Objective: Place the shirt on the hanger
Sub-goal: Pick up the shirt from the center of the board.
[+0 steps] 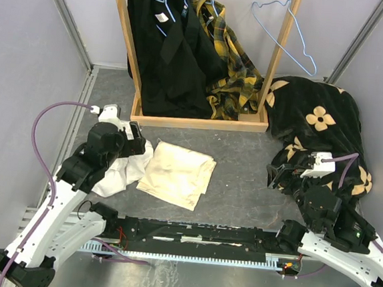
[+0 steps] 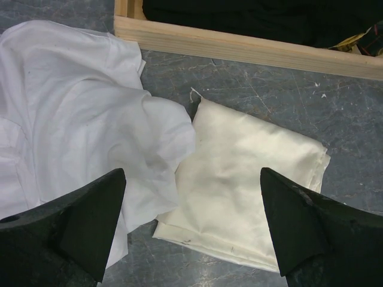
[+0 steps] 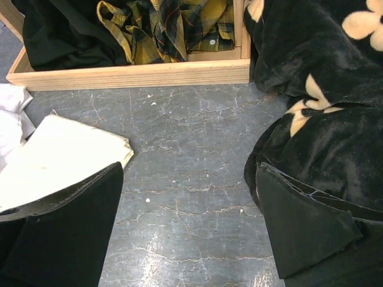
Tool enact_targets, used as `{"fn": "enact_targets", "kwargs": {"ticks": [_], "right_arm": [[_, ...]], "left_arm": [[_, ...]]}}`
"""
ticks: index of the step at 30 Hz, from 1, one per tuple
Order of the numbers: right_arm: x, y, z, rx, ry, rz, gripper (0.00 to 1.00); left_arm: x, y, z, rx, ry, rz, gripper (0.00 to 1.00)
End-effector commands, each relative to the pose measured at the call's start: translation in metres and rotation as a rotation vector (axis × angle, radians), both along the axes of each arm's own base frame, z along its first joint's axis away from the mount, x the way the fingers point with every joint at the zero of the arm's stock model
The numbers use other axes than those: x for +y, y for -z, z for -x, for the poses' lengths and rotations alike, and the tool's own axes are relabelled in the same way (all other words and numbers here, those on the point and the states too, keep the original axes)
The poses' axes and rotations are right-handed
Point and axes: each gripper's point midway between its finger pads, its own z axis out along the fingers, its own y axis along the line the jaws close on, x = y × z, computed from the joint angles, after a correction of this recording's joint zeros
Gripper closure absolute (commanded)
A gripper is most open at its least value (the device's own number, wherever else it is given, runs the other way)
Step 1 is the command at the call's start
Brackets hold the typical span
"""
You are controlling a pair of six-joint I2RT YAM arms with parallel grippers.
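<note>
The white shirt (image 1: 123, 172) lies crumpled on the grey table at the left, partly under my left arm. In the left wrist view the shirt (image 2: 78, 119) fills the left side and overlaps the edge of a folded cream cloth. My left gripper (image 1: 138, 144) hovers over the shirt's right edge, open (image 2: 192, 174), holding nothing. The empty light-blue hanger (image 1: 287, 32) hangs tilted on the rack's top right, near the post. My right gripper (image 1: 284, 170) is open (image 3: 188, 169) above bare table, its right finger clear of a black blanket.
A folded cream-yellow cloth (image 1: 177, 173) lies mid-table beside the shirt. A wooden rack base (image 1: 200, 123) stands at the back, holding black garments (image 1: 172, 54) and a plaid shirt (image 1: 233, 70) on blue hangers. A black floral blanket (image 1: 321, 121) is heaped at the right.
</note>
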Motion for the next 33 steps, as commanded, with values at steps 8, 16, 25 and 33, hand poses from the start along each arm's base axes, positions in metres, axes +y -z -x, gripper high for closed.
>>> {"fn": "enact_targets", "kwargs": {"ticks": [8,16,25,33], "right_arm": [[-0.012,-0.016,0.002,-0.01,0.029,0.008,0.01],[0.002,-0.012,-0.004,0.045,0.01,0.113,0.01],[0.037,0.009,-0.017,0.128,-0.037,0.223,0.01],[0.052,0.01,-0.026,0.121,-0.053,0.245,0.01]], "left_arm": [[0.009,-0.029,-0.004,-0.164,0.0,-0.024,0.01],[0.014,-0.025,-0.009,-0.128,-0.033,-0.053,0.01],[0.043,0.002,-0.024,0.052,-0.209,-0.221,0.01],[0.083,0.018,-0.035,0.153,-0.35,-0.174,0.01]]}}
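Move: The white shirt lies crumpled with its middle about 10 cm to the left hand's left, 3 cm back and some 18 cm below. The cream cloth is about 9 cm to that hand's right and 3 cm back, and the rack's front rail about 15 cm ahead and 17 cm right. From the right hand, the shirt is some 48 cm left and about level front to back, about 20 cm below; the cream cloth is 28 cm left and 1 cm ahead, the dark blanket 16 cm right and 17 cm ahead. Up barely 1.5 cm at first, then down and increasingly left, the open left hand swings over the white shirt, ending about 6 cm left and 3.5 cm lower, a little forward, its left side rising and the hand turning counter-clockwise. The open right hand, after a slight drift right, goes left and down towards the cream cloth, its left side dropping and its fingers tipping down. Neither hand shows any contact. ##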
